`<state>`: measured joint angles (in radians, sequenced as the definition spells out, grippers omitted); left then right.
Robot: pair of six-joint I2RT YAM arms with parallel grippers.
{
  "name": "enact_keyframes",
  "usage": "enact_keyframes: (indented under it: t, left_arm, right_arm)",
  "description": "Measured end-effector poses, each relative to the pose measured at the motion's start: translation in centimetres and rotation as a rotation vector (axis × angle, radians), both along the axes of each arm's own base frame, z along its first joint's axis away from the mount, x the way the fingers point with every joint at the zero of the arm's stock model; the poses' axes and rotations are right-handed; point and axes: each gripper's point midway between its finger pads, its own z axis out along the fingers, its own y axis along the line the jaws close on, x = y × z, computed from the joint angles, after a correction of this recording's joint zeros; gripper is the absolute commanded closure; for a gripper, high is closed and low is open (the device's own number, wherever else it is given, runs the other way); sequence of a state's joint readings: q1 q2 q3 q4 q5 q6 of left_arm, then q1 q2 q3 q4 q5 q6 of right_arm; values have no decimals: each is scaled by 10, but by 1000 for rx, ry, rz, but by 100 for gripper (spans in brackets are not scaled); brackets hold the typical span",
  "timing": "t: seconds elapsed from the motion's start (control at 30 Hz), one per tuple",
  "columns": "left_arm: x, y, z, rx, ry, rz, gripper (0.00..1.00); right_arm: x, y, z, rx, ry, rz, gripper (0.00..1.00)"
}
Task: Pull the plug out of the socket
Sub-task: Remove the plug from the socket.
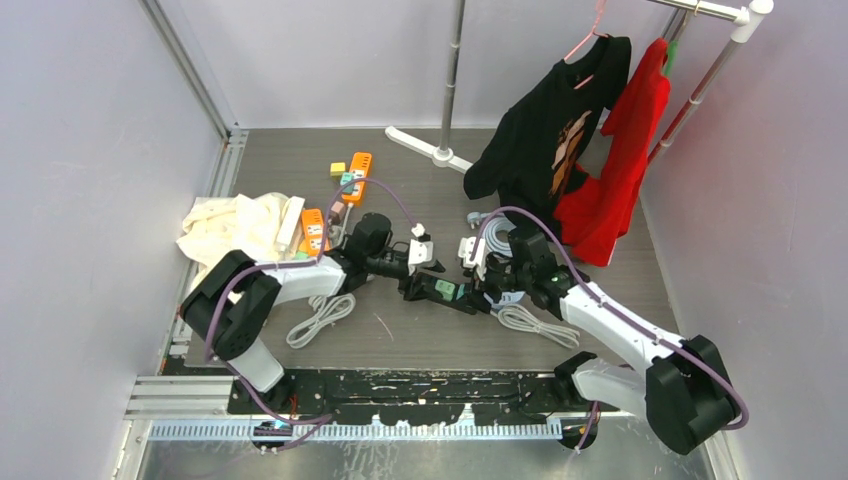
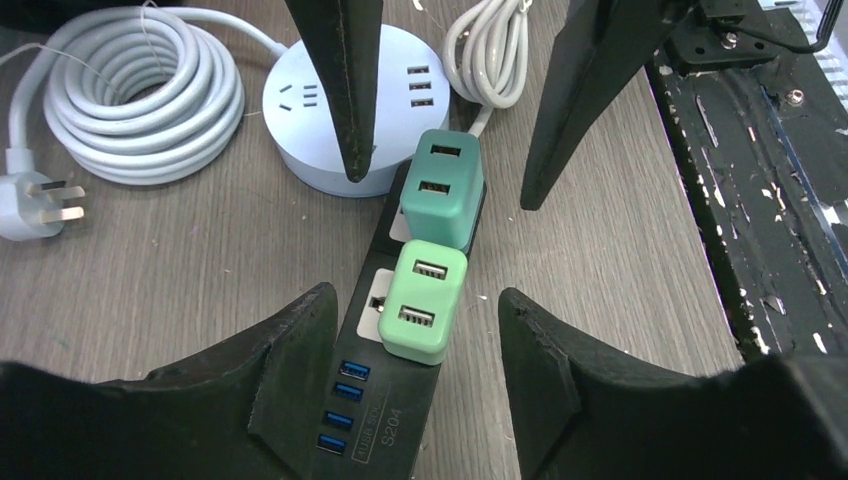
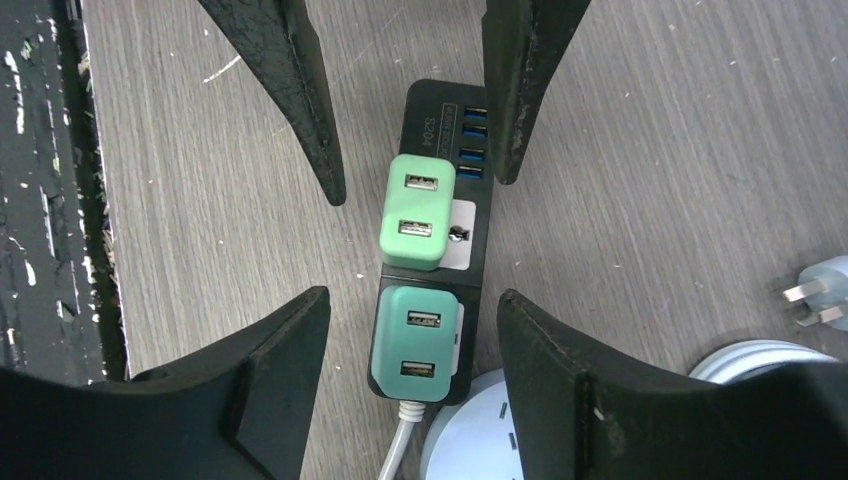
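A black socket strip [image 2: 388, 420] lies on the wooden table with two green USB plugs pushed into it. My left gripper [image 2: 412, 298] hangs open over the light green plug [image 2: 422, 303], a finger on either side and clear of it. My right gripper [image 3: 412, 300] is open the same way around the darker teal plug [image 3: 415, 342], at the end where the strip's white cord leaves. Each wrist view shows the other gripper's fingers [image 3: 300, 100] pointing in from the top. From above, the strip [image 1: 440, 291] sits between the left gripper [image 1: 420, 278] and the right gripper [image 1: 482, 285].
A round white socket hub [image 2: 340, 100], a coiled white cable [image 2: 140, 95] and its loose plug [image 2: 35, 205] lie beside the strip. Orange strips [image 1: 357, 172], a cream cloth [image 1: 235, 225], and a rack with a black shirt [image 1: 560, 130] and a red shirt [image 1: 625, 170] stand further back.
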<state>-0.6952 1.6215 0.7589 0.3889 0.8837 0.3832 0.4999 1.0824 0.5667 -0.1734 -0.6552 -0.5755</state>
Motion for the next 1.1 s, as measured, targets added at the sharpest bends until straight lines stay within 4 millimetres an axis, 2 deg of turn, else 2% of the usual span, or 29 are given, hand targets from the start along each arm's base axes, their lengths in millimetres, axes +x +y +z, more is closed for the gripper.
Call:
enact_keyframes:
  t: [0.27,0.77,0.87,0.93,1.03,1.1]
  left_arm:
    - [0,-4,-17,20,28,-29,49]
    - [0,-9,-28,30,62,-53,63]
    - [-1,-9,-28,30,67,-58,70]
    - [-2,-10,-29,29,70,-63,78]
    - [-3,-11,-29,26,75,-72,95]
    - [-4,-11,-29,27,77,-77,99]
  right_arm:
    - [-4,-5,-27,-39,13,19,52]
    - [1,-2,-26,-44,-48,54,68]
    - [1,-2,-26,-45,-52,61,71]
    - [0,-2,-26,-46,-57,69,72]
    - [-1,-2,-27,-49,-66,86,77]
    - [-2,-2,-27,-55,-75,105,83]
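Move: Just beneath the left hand sits its light green plug on the black power strip, about 3 cm down and 1 cm to the right, with the teal plug some 6 cm right and 1 cm back. The right hand has the teal plug straight below by roughly 3 cm; from that hand, the light green one lies 5 cm left and 1 cm ahead, the round white socket about 8 cm right and 3 cm ahead, and the white cord coil 9 cm right and 13 cm ahead. Sinking together by about 3 cm each, both hands straddle their plugs and close: the left drifts some 1 cm right as it drops and pinches the light green plug between its fingertips, while the right goes almost straight down and pinches the teal one sooner. The right then keeps its hold in place, turning only some 5 degrees counter-clockwise. ##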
